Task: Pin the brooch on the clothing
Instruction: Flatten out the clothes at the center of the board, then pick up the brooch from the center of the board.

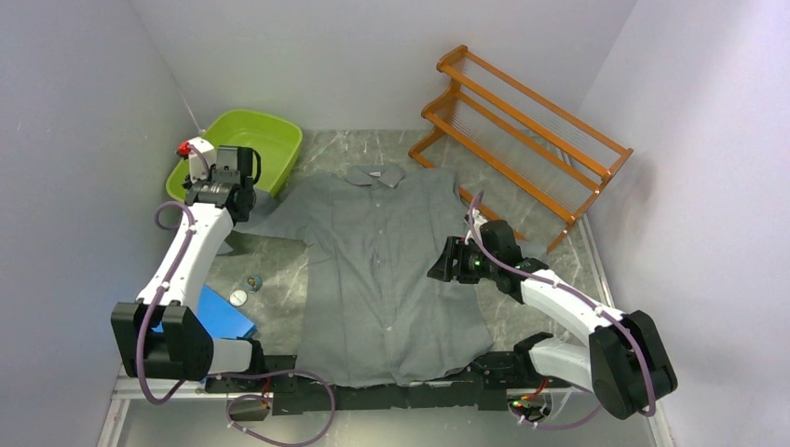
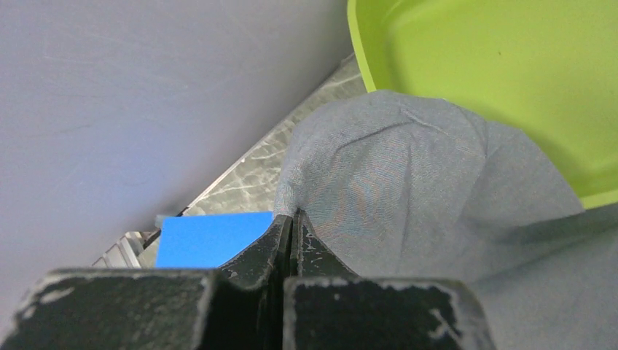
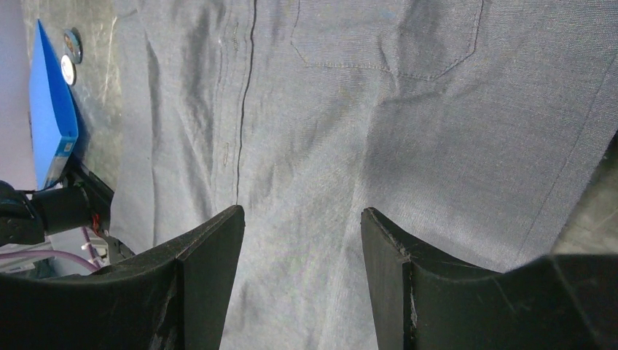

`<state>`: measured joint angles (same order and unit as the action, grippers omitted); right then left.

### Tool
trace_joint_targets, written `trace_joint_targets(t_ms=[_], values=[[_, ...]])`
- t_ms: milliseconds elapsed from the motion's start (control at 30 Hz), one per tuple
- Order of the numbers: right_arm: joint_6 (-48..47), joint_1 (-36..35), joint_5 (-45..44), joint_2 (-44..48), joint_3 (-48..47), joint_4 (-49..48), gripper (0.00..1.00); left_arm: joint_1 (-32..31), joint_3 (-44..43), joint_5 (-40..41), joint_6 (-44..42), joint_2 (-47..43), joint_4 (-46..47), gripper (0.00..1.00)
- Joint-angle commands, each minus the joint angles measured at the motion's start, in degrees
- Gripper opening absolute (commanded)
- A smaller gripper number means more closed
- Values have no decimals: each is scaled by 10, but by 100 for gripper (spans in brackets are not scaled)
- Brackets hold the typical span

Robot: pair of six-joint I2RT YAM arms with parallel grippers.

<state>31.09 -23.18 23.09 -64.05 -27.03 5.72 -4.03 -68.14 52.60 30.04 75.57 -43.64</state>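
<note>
The clothing [image 1: 382,270], a dark-grey collared shirt, lies flat mid-table with its collar at the far end. My left gripper [image 1: 231,212] is shut on the hem of the shirt's left sleeve [image 2: 408,175], beside the green basin; the fabric bunches right at its tips [image 2: 293,217]. My right gripper [image 1: 441,268] hovers open over the shirt's right side, below the chest pocket [image 3: 386,36], with only cloth [image 3: 328,131] showing between its fingers [image 3: 302,226]. Two small round discs [image 1: 244,290], apparently the brooch, lie on the table left of the shirt, also visible in the right wrist view [image 3: 69,52].
A green basin [image 1: 270,140] [image 2: 495,65] stands at the back left. A wooden rack [image 1: 522,130] stands at the back right. A blue box [image 1: 219,317] [image 2: 208,237] [image 3: 51,117] lies near the left arm's base. Walls close in on both sides.
</note>
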Motion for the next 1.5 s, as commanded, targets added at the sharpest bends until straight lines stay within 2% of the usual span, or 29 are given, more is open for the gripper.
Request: trace_joint_targets(t_ms=[0, 100, 200, 233, 267, 300, 333, 367, 467, 567, 733, 833, 933, 1033, 1133, 1233, 1367, 1467], values=[[1, 2, 11, -9, 2, -38, 64, 1, -4, 75, -20, 4, 13, 3], [0, 2, 13, -12, 3, -40, 64, 1, -25, 116, 35, 49, -45, 7], [-1, 2, 13, -12, 2, -38, 64, 1, -96, 147, 169, 115, -180, 21], [-3, 2, 13, -11, 1, -34, 64, 0, -119, 163, 197, 142, -224, 41], [-4, 2, 12, -9, 0, -31, 64, 1, -148, 176, 277, 171, -292, 60], [-5, 2, 9, -6, 0, -28, 64, -2, -182, 184, 363, 201, -383, 75], [-6, 2, 7, -4, 0, -26, 64, -7, -219, 193, 460, 232, -484, 88], [-5, 2, 6, -2, 0, -24, 64, -14, -235, 204, 466, 257, -522, 94], [-6, 3, 4, 5, 2, -23, 64, -37, -234, 199, 474, 273, -528, 94], [-8, 2, 2, 7, 0, -18, 64, -45, -205, 172, 502, 233, -525, 95], [-12, 3, -2, 9, 0, -18, 64, -68, -127, 108, 351, 119, -378, 95], [-10, 3, 2, 2, -1, -27, 64, -68, -48, 16, 231, 10, -235, 95], [-9, 3, 8, -4, -2, -32, 64, -68, 50, -125, 127, -113, -83, 95], [-11, 3, 7, -2, -2, -31, 64, -68, 149, -286, 90, -226, 13, 95], [-12, 3, 1, 3, 0, -28, 64, -68, 212, -378, 115, -299, 37, 95], [-14, 3, 0, 6, 1, -24, 64, -68, 259, -423, 166, -336, -3, 95], [-15, 3, -2, 4, 4, -27, 64, -68, 297, -451, 219, -327, -51, 95], [-15, 2, 1, -1, 2, -33, 64, -67, 304, -450, 250, -298, -50, 95]])
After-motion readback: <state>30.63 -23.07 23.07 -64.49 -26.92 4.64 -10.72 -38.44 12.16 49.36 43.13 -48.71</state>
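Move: The shirt's left sleeve is raised, its end already shut in the left fingers. Its spot on the table is centred about 21 cm below that hand, 4 cm farther out and 10 cm right. The green basin is some 18 cm ahead and 5 cm right, the brooch 9 cm back and 9 cm right, the white badge 13 cm back and 6 cm right, all near table height. From the idle right hand, the sleeve spot is roughly 41 cm left and 12 cm ahead, 6 cm lower. The sleeve end is let go while still high in front of the basin: the left fingers open wide, with the hand drifting slightly left and down. The emptied hand then swings right, back and down, ending about 14 cm right, 10 cm back and 10 cm lower, over the table beside the brooch, fingers staying open. The wrist rolls some 45 degrees so they point down. ##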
